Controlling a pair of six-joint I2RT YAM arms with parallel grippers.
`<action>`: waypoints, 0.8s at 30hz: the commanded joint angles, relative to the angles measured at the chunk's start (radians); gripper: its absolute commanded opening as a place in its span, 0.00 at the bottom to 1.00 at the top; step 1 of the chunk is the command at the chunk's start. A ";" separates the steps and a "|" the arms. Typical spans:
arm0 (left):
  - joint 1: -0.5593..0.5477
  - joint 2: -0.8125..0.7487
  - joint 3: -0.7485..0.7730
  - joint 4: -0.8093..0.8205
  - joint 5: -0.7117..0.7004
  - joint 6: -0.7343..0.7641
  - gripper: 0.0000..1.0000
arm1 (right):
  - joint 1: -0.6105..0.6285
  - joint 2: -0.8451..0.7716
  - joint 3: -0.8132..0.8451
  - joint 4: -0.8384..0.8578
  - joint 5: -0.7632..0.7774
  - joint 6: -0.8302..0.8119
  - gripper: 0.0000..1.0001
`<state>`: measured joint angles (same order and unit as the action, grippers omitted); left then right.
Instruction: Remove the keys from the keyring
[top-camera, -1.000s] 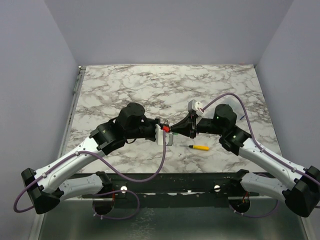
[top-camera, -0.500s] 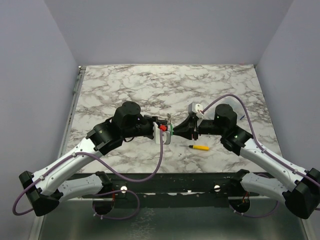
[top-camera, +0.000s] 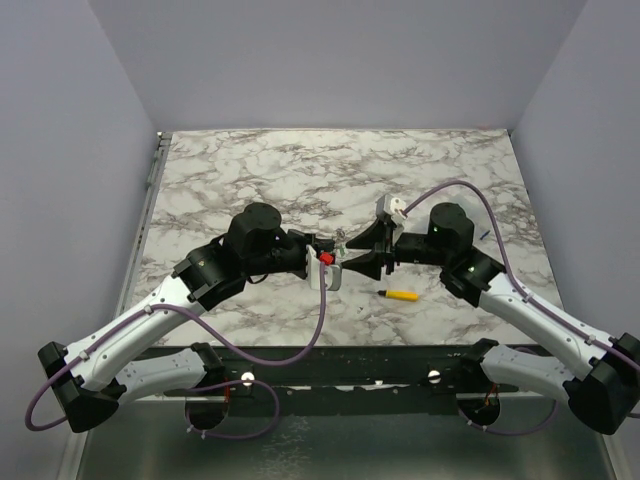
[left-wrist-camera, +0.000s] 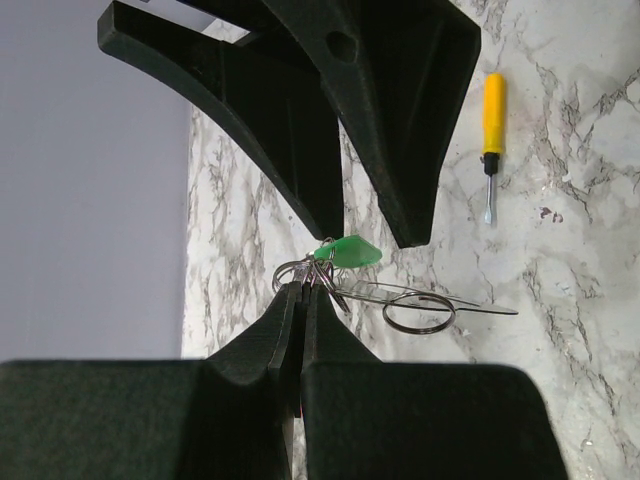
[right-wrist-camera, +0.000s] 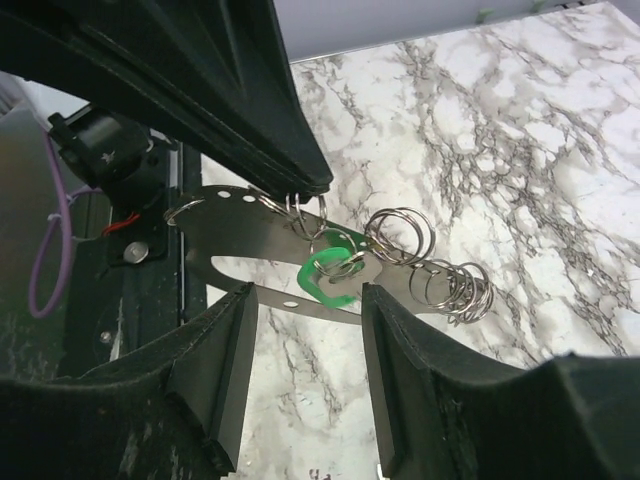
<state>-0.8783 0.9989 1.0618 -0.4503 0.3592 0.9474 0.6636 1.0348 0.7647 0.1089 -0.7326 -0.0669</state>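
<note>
My left gripper (left-wrist-camera: 303, 292) is shut on the keyring (right-wrist-camera: 235, 245), a silvery flat oblong loop carrying several wire rings (right-wrist-camera: 400, 236), and holds it above the table. The key with the green head (right-wrist-camera: 326, 272) hangs on it, and also shows in the left wrist view (left-wrist-camera: 348, 252). My right gripper (right-wrist-camera: 310, 298) is open; its fingers (right-wrist-camera: 225, 365) stand on either side just below the green key without touching it. In the top view the two grippers, left (top-camera: 328, 262) and right (top-camera: 347, 257), meet tip to tip at the table's middle. Any other keys are indistinct.
A small yellow-handled screwdriver (top-camera: 402, 296) lies on the marble table (top-camera: 250, 170) just in front of the right gripper, and shows in the left wrist view (left-wrist-camera: 491, 130). The table is walled on the left, back and right.
The right gripper stayed about where it was and its jaws have spread open. The left gripper stays shut on the keyring, shifted a little left.
</note>
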 joint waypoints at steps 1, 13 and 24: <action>0.002 -0.021 0.015 0.020 0.036 0.024 0.00 | -0.003 0.009 0.028 -0.002 0.071 0.021 0.52; 0.002 -0.014 0.026 0.015 0.051 0.027 0.00 | -0.003 0.070 0.063 0.036 0.051 0.018 0.46; 0.002 -0.028 0.026 0.037 0.007 -0.002 0.00 | -0.002 0.084 0.036 0.005 0.096 -0.001 0.01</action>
<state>-0.8783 0.9985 1.0618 -0.4515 0.3733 0.9611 0.6636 1.1000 0.7937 0.1406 -0.6884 -0.0540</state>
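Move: The green key hangs just ahead of the right hand's open tips, about 1 cm forward and 1 cm left, near their height. The flat metal plate of the keyring runs fore and aft behind it, its middle roughly 2 cm left of the hand and a centimetre lower; the coil of wire rings at its outer end is some 5 cm forward and 1 cm left. From the left hand, the green key is about 2 cm right, 1 cm back and slightly lower. Forward about 2 cm and slightly left, the right hand slips its parted fingers around the green key, dipping roughly 1 cm on the way and coming partly back up. As it eases to a stop, the fingers shut from about half open and pinch the key. The left hand stays put, still pinching the wire rings. ##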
